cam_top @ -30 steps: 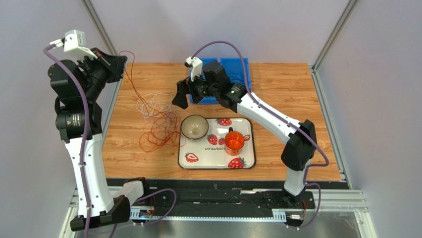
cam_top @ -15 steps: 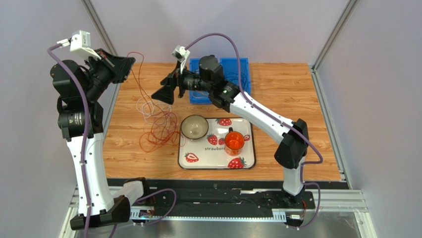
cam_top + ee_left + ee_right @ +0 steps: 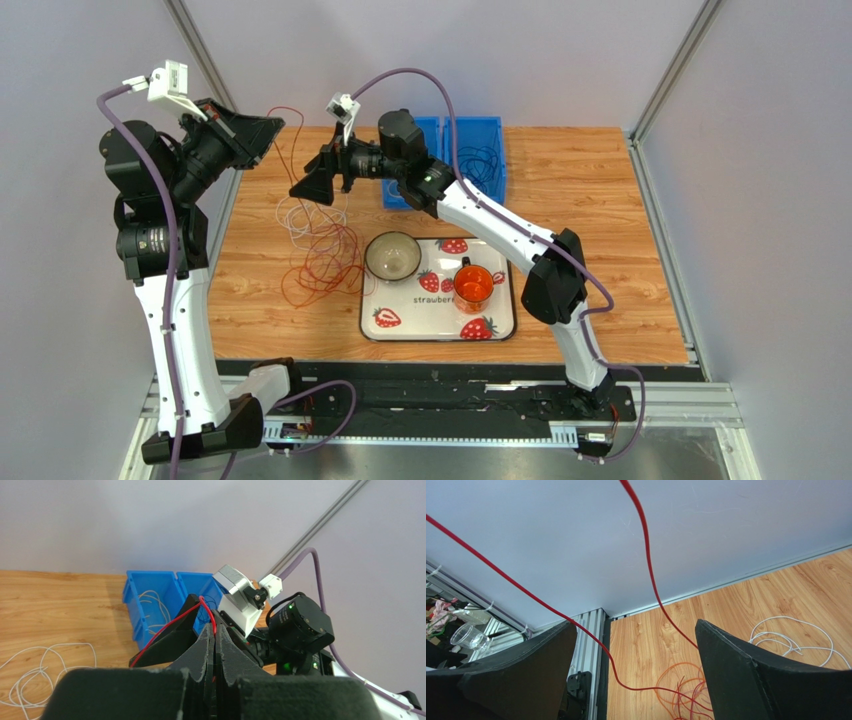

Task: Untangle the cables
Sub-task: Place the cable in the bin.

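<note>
The cables lie tangled on the left of the wooden table: white loops [image 3: 303,212] above orange and red loops [image 3: 322,268]. One red cable [image 3: 284,150] rises from the tangle to my left gripper [image 3: 266,134], held high near the back left corner. In the left wrist view that gripper [image 3: 215,630] is shut on the red cable [image 3: 170,626]. My right gripper [image 3: 312,186] hovers open just right of it, above the white loops. In the right wrist view its jaws [image 3: 635,626] stand wide, and two strands of the red cable [image 3: 649,575] run through the gap without touching them.
Blue bins [image 3: 497,128] at the back centre hold a dark cable [image 3: 481,160] and a pale one [image 3: 150,605]. A strawberry tray [image 3: 500,325] in front carries a bowl [image 3: 392,256] and an orange cup [image 3: 472,286]. The aluminium frame [image 3: 592,645] borders the table's left edge.
My right arm has swung left and upward, from beside the blue bins to near the left gripper. The left gripper has shifted slightly right, still holding the red cable.
</note>
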Robot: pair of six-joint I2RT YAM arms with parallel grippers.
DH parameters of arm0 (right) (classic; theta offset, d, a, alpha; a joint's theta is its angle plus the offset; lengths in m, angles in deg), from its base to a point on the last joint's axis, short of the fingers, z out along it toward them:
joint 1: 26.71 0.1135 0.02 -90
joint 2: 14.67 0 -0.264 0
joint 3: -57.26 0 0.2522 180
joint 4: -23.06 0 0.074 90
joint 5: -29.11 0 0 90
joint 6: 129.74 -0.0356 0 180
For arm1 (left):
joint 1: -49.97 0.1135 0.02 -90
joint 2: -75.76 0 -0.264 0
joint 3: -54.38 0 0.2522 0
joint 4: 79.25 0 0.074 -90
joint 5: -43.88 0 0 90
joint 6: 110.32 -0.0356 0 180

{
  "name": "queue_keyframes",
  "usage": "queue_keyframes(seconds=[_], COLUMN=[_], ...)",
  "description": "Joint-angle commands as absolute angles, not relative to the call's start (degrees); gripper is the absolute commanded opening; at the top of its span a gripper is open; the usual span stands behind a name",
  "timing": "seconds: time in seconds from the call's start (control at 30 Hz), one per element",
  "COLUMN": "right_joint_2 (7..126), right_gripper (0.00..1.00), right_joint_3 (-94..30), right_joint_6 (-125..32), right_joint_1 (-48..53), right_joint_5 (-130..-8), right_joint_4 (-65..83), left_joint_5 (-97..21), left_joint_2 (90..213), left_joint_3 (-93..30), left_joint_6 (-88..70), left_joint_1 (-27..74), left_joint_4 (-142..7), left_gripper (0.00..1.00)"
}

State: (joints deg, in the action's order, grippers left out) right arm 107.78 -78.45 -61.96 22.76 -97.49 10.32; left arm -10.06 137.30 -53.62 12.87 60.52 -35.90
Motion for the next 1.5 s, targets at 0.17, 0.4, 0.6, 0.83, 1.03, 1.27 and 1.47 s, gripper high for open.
queue_keyframes(seconds=[0.17,0.4,0.6,0.83,1.03,1.27,1.47], right_joint_2=[108.81,109.86,111.1,111.1,110.13,109.78,108.55], right_gripper=[0.93,0.87,0.71,0.4,0.18,0.0,0.0], right_joint_3=[-82.72,-84.29,-84.91,-84.04,-82.36,-80.61,-80.07], right_joint_6=[-62.33,-64.79,-65.58,-66.29,-66.55,-67.42,-67.43], right_joint_1=[23.03,22.42,22.42,22.42,22.51,22.51,22.42], right_joint_5=[-101.75,-103.07,-103.86,-104.57,-104.31,-104.22,-102.46], right_joint_4=[14.13,15.98,16.24,17.12,17.82,18.44,17.65], left_joint_5=[-6.48,-5.25,-4.55,-4.1,-4.19,-4.45,-5.86], left_joint_2=[137.46,137.37,137.2,137.2,137.46,138.16,136.93], left_joint_3=[-56.23,-56.41,-56.41,-56.5,-57.99,-60.8,-58.62], left_joint_6=[15.54,16.5,17.38,17.91,18.09,18.7,16.87], left_joint_1=[60.78,60.78,60.78,60.78,60.69,60.78,60.78], left_joint_4=[-39.47,-40.26,-40.96,-41.58,-41.76,-41.84,-39.83], left_gripper=[0.0,0.0,0.0,0.0,0.0,0.0,0.0])
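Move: The right hand waits wide open, pointing left, with the two hanging strands of the red cable at its fingertips, about 2 cm to its left and level with it. The orange-red tangle lies on the table some 35 cm below and 5 cm back, the white cable 5 cm ahead and 4 cm left, and the left bin about 16 cm ahead and 17 cm right. That stretch of red cable hangs some 4 cm ahead of, 1 cm left of and 13 cm below the left hand. The right fingers close from wide open to shut, pinching both strands of the red cable below the left hand, while the hand itself shifts only about 1 cm back, left and up, rising a little and easing down again as it starts to close. The left hand keeps its pinch on the cable and lifts it about 3 cm in two small steps, drifting slightly back and right. ##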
